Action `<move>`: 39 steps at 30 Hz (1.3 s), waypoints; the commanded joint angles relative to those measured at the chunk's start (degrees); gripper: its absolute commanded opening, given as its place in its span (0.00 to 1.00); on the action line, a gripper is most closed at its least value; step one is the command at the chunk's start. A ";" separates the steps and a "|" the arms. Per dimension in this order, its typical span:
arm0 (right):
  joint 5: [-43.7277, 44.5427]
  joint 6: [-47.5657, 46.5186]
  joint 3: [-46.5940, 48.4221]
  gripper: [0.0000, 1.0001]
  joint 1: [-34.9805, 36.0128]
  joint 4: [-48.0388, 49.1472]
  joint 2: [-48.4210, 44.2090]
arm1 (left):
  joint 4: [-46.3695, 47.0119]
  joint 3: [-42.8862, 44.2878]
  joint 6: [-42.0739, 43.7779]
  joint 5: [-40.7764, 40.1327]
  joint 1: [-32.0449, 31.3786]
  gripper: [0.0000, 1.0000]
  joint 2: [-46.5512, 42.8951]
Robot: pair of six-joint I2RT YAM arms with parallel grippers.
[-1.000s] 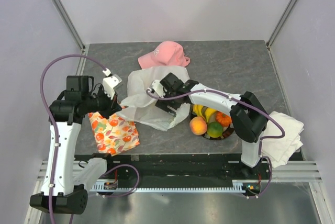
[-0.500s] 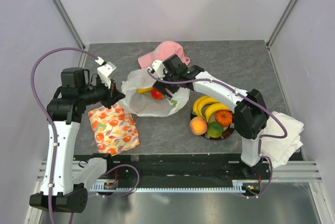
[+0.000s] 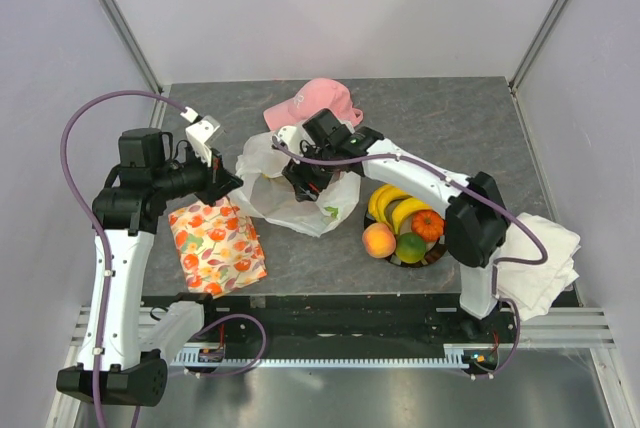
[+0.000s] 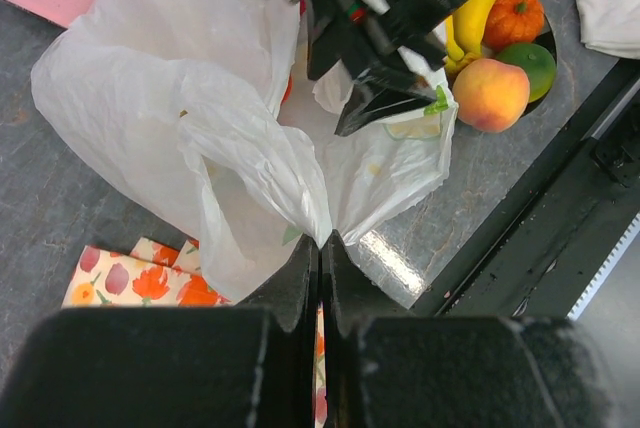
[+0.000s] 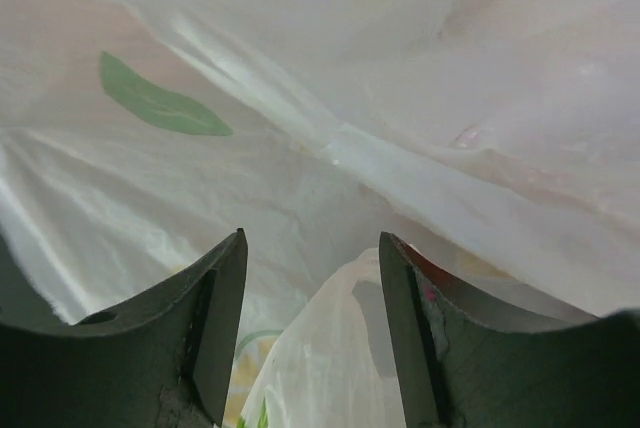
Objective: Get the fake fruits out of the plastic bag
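The plastic bag [image 3: 322, 212] lies crumpled at the table's middle, white with small fruit prints. My left gripper [image 4: 322, 241] is shut on its left edge and holds that edge up. My right gripper [image 3: 304, 180] reaches down into the bag's mouth. Its fingers stand apart with a loose fold of bag film [image 5: 330, 348] between them, untouched. A sliver of red [image 5: 440, 273] shows beside the right finger. Other fake fruits sit on a dark plate [image 3: 436, 254]: bananas [image 3: 392, 206], a peach [image 3: 378, 240], a lime [image 3: 410, 247] and a small orange one [image 3: 428, 225].
A pink cap [image 3: 312, 103] lies just behind the bag. An orange-flowered cloth [image 3: 217, 246] lies under my left gripper. A folded white cloth [image 3: 542, 253] sits at the table's right edge, beside my right arm's base.
My right gripper shifted slightly left at the bag's mouth and rose a little, hiding the red and yellow fruit seen there. Its fingers have narrowed. My left gripper raised the bag's edge.
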 commanded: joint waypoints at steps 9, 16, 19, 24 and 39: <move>16.22 6.24 5.59 0.89 -0.82 2.61 8.56 | 2.03 -0.27 -1.66 1.20 -0.08 0.02 -0.10; 18.51 8.18 10.52 0.95 -1.09 2.69 16.11 | 2.03 -0.27 -1.66 1.46 0.00 0.02 0.52; 17.55 8.36 11.13 0.95 -1.26 2.69 18.22 | 1.94 -0.36 -1.75 1.28 0.00 0.02 0.43; 18.25 8.62 12.01 0.95 -1.61 4.36 20.16 | 1.94 -0.62 -1.83 1.28 0.18 0.02 0.52; 17.55 9.06 17.02 0.98 -1.70 7.88 23.94 | 1.59 -1.32 -1.83 1.63 0.88 0.02 0.43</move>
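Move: The red fruit in the bag lies some 8 cm ahead of the right hand, about 1 cm to its left and 13 cm below. From that hand, the yellow fruit is roughly 12 cm ahead and 9 cm left, the peach about 7 cm back and 20 cm right. The pink cap sits about 27 cm ahead and 3 cm right. From the left hand, the red fruit is some 14 cm ahead, 14 cm right and 25 cm below. The right hand pushes deeper into the open bag towards the red fruit, sinking about 5 cm, reaching forward, then sinking again to nearly 12 cm below its start before easing up 2 cm as it works on forward, about 10 cm ahead in all. Its part-open fingers spread to nearly full width and the wrist turns some 20 degrees clockwise, without gripping a fruit, while the left hand stays put and keeps its pinch on the bag's edge. ##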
